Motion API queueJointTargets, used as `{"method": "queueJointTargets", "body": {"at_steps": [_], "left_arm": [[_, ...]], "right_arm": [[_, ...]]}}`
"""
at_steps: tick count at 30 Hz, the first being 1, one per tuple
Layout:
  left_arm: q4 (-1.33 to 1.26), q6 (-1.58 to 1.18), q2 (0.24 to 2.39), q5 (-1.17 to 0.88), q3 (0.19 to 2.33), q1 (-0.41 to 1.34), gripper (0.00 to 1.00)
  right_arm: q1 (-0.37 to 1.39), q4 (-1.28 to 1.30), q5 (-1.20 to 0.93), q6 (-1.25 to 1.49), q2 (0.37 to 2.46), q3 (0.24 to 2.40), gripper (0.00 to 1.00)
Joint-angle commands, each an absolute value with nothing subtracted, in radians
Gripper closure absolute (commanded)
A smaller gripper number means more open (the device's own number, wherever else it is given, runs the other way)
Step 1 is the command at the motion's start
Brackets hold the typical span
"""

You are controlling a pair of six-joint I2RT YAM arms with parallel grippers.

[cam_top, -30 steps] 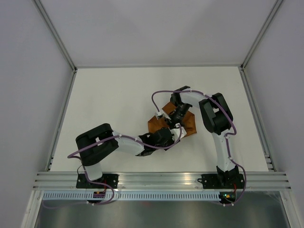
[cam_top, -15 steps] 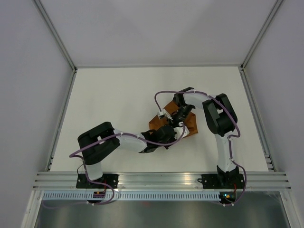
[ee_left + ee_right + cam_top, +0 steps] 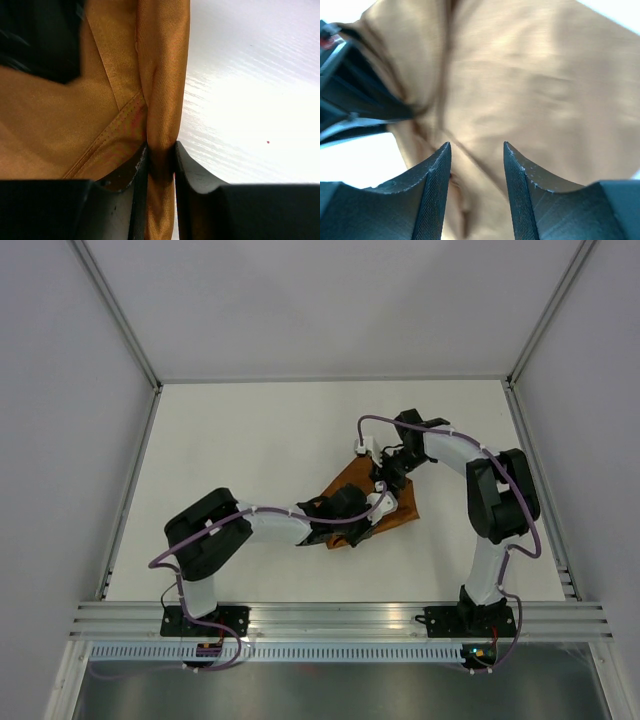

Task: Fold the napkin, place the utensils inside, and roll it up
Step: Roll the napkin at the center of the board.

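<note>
The rust-brown napkin (image 3: 402, 513) lies bunched at the middle of the white table (image 3: 230, 460), between both arms. My left gripper (image 3: 370, 510) reaches in from the near left. In the left wrist view it (image 3: 161, 151) is shut on a rolled fold of the napkin (image 3: 162, 75), which runs straight up from the jaws. My right gripper (image 3: 387, 478) hovers over the napkin's far part. In the right wrist view it (image 3: 477, 152) stands open just above the cloth (image 3: 540, 85), with nothing pinched between its fingers. The utensils are out of view.
An aluminium rail (image 3: 340, 618) runs along the near edge, with both arm bases bolted to it. Grey walls and frame posts (image 3: 118, 315) enclose the table. The left arm's black gripper body (image 3: 350, 107) shows at the left of the right wrist view.
My right gripper has opened, let go of the napkin and shifted right and back. My left gripper has closed on a fold of the cloth. The napkin now lies more stretched out.
</note>
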State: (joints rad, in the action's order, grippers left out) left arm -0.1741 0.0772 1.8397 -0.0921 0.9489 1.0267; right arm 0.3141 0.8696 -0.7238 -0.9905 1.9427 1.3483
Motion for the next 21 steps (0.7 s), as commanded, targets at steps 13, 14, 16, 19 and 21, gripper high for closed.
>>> {"method": "queueJointTargets", "body": {"at_steps": [13, 14, 16, 19, 21], "left_arm": [[0.167, -0.112, 1.991, -0.454, 1.121, 0.899, 0.98], [0.181, -0.117, 2.005, -0.491, 1.138, 0.885, 0.98], [0.224, -0.132, 2.022, -0.514, 1.166, 0.873, 0.98], [0.268, -0.152, 2.049, -0.529, 1.195, 0.853, 0.98], [0.285, -0.169, 2.072, -0.581, 1.206, 0.835, 0.98]], "right_arm": [[0.094, 0.489, -0.716, -0.818, 1.605, 1.074, 0.46], [0.084, 0.495, -0.718, -0.837, 1.586, 1.066, 0.46], [0.080, 0.488, -0.718, -0.841, 1.542, 1.022, 0.47], [0.075, 0.452, -0.716, -0.845, 1.476, 0.953, 0.46], [0.074, 0.462, -0.732, -0.876, 1.442, 0.907, 0.46]]}}
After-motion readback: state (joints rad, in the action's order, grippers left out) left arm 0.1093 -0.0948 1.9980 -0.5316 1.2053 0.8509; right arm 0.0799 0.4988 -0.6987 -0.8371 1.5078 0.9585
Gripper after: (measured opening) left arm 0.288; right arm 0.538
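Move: The napkin's rolled near edge is already pinched in the left fingers; its loose right end lies some 13 cm to the right of the left hand and 5 cm ahead. The right hand hovers open over the napkin, with that right end about 8 cm to its right, 4 cm back and 3 cm below. From the right hand, the left hand's pinch is about 9 cm back and 5 cm left, and the napkin's far corner some 12 cm ahead and 6 cm left. The right hand, already open and clear of the roll, first eases on forward about 4 cm, then sweeps some 8 cm to its right while rising nearly 5 cm, drawing back a little at the end; its fingers stay open and the wrist turns clockwise, bringing it out above and beyond the rolled edge's right end. The left hand stays in place and keeps its pinch on the rolled near edge, steadily tipping its upper side forward by close to 30 degrees, so that it twists the pinched edge in the rolling direction. ##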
